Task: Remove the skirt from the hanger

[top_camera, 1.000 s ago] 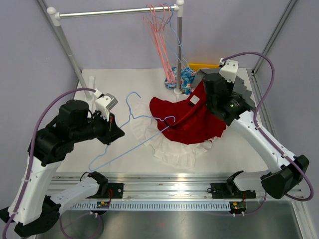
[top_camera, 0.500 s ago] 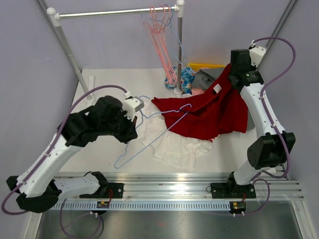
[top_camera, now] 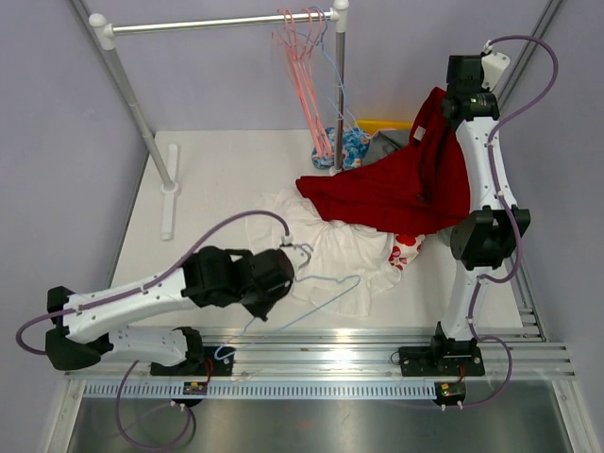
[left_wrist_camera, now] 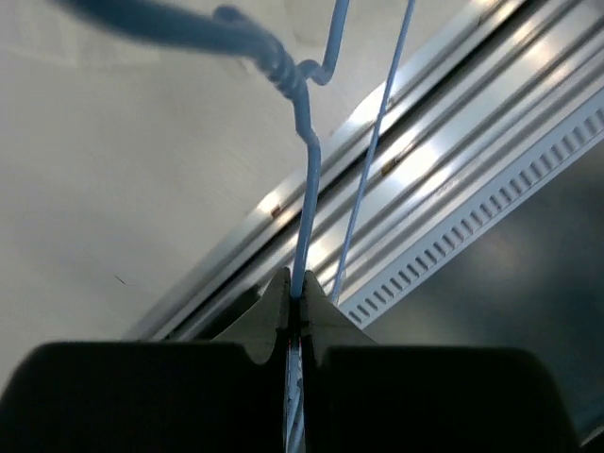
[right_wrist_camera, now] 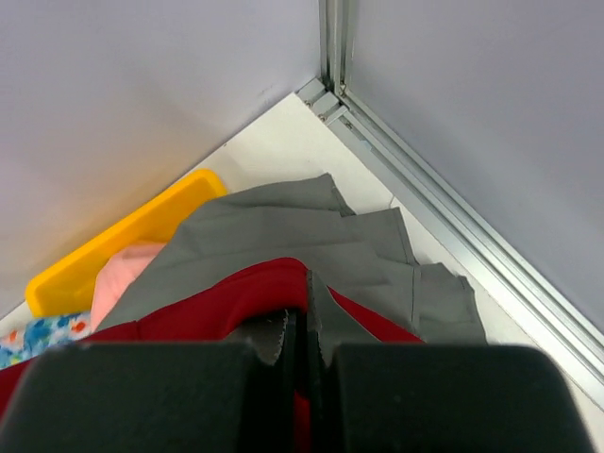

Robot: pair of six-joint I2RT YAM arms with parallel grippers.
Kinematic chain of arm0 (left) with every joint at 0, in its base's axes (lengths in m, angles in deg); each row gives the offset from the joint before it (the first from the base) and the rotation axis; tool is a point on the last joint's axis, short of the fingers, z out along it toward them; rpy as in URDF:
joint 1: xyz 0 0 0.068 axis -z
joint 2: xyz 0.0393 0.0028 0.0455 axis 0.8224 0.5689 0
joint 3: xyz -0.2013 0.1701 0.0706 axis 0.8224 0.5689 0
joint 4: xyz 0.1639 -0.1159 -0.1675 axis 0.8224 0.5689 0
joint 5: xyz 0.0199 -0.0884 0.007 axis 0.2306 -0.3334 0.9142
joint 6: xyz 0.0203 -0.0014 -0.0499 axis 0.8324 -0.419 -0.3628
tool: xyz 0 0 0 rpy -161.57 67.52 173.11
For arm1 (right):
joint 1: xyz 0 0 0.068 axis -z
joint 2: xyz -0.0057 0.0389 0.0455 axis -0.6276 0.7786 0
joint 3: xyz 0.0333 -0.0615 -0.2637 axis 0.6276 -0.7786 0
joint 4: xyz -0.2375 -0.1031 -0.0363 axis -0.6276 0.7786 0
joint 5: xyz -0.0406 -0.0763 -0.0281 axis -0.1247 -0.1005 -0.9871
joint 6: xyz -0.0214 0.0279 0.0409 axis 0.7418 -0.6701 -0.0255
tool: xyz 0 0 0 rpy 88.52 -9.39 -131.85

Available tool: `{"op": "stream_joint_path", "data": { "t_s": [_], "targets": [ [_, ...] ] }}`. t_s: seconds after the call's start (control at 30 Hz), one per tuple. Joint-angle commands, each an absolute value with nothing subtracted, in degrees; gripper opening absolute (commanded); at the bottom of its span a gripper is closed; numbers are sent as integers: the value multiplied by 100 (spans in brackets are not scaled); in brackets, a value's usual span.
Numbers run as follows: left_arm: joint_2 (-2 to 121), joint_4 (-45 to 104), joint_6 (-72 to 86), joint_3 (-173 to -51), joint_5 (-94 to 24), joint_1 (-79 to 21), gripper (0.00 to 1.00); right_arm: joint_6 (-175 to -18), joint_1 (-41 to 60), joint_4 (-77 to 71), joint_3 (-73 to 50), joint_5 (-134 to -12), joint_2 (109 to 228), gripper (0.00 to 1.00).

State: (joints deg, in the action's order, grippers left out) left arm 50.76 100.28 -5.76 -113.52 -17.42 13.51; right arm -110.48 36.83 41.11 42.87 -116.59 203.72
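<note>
The skirt (top_camera: 396, 189) is red and partly covers a white ruffled garment (top_camera: 330, 250). It hangs stretched from my right gripper (top_camera: 449, 102), raised at the back right, down to the table. In the right wrist view that gripper (right_wrist_camera: 304, 293) is shut on a fold of the red skirt (right_wrist_camera: 236, 288). The blue wire hanger (top_camera: 321, 294) lies low near the front edge, its far end over the white garment. My left gripper (top_camera: 283, 269) holds it below the twisted neck. The left wrist view has the gripper (left_wrist_camera: 295, 294) shut on the hanger (left_wrist_camera: 304, 142) wire.
A clothes rail (top_camera: 217, 24) at the back carries pink hangers (top_camera: 302, 66) beside its post (top_camera: 338, 94). Behind the skirt lie a grey garment (right_wrist_camera: 283, 222), a yellow bin (right_wrist_camera: 123, 241) and floral cloth (top_camera: 351, 146). A metal rail (top_camera: 330, 344) edges the table's front.
My left arm has drawn the hanger from the table's middle toward the near edge. My right arm has drawn the red skirt back and to the right, stretching it.
</note>
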Motion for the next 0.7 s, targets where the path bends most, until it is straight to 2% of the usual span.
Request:
{"op": "stream_joint_path", "data": {
  "t_s": [0.0,0.1,0.23,0.33,0.37,0.4,0.43,0.47,0.5,0.6,0.63,0.67],
  "targets": [
    [4925,10196,-1421,-10518,-1736,2232,0,-10975,3843,3679,5062,-11697,20511,0],
    [4838,10186,-2265,-9998,-1604,3042,0,-10834,3843,3670,5449,-11662,20696,0],
    [4539,10440,-2951,-10146,-1139,3327,0,-10877,3843,3653,5618,-11286,20741,0],
    [4530,10800,-3128,-10804,-454,3318,0,-10790,3843,3251,5206,-9646,20530,0],
    [4599,10923,-3111,-11424,9,3318,0,-10746,3843,3213,5100,-8675,20451,3],
    [4661,11046,-3093,-11726,231,3283,0,-10737,3843,3257,5021,-8273,20442,12],
    [4871,11230,-2997,-12103,381,3204,0,-10746,3834,3527,5003,-8113,20442,39],
    [4977,11389,-2874,-12455,826,3143,0,-10781,3834,3712,4994,-7702,20468,86],
    [5065,11486,-2743,-13111,961,2942,0,-10816,3791,3879,4846,-7620,20442,99],
    [5539,11847,-2128,-14402,1524,2363,0,-10816,3536,3978,3609,-7881,19925,99],
    [5654,11995,-1795,-14714,1595,2195,0,-10825,3483,3630,3144,-8057,19427,100],
    [5838,12014,-1566,-15065,1717,2062,0,-10860,3448,3426,2235,-8058,19161,99]
  ]
}}
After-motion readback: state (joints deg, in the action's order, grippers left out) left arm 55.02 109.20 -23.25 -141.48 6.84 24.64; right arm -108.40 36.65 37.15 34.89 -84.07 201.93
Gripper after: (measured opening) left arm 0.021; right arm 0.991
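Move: The right hand holds the red skirt; the pile on the yellow bin lies about 12 cm left, 3 ahead and 25 below, the blue floral skirt some 29 left, 8 ahead and 28 below. The left hand grips the blue hanger; the hangers' place on the rod is about 42 cm ahead, 7 right and 28 above, with the white skirt 17 ahead, 12 right and 20 below. Still pinching the red skirt, the right hand eases about 4 cm forward, then swings some 10 cm left over the bin's pile, turning about 30 degrees counter-clockwise, opens wide on the way and sinks, drawing slightly back at the end. The left keeps the blue hanger gripped, dips back and down, then sweeps up roughly 20 cm and forward towards the rod. ##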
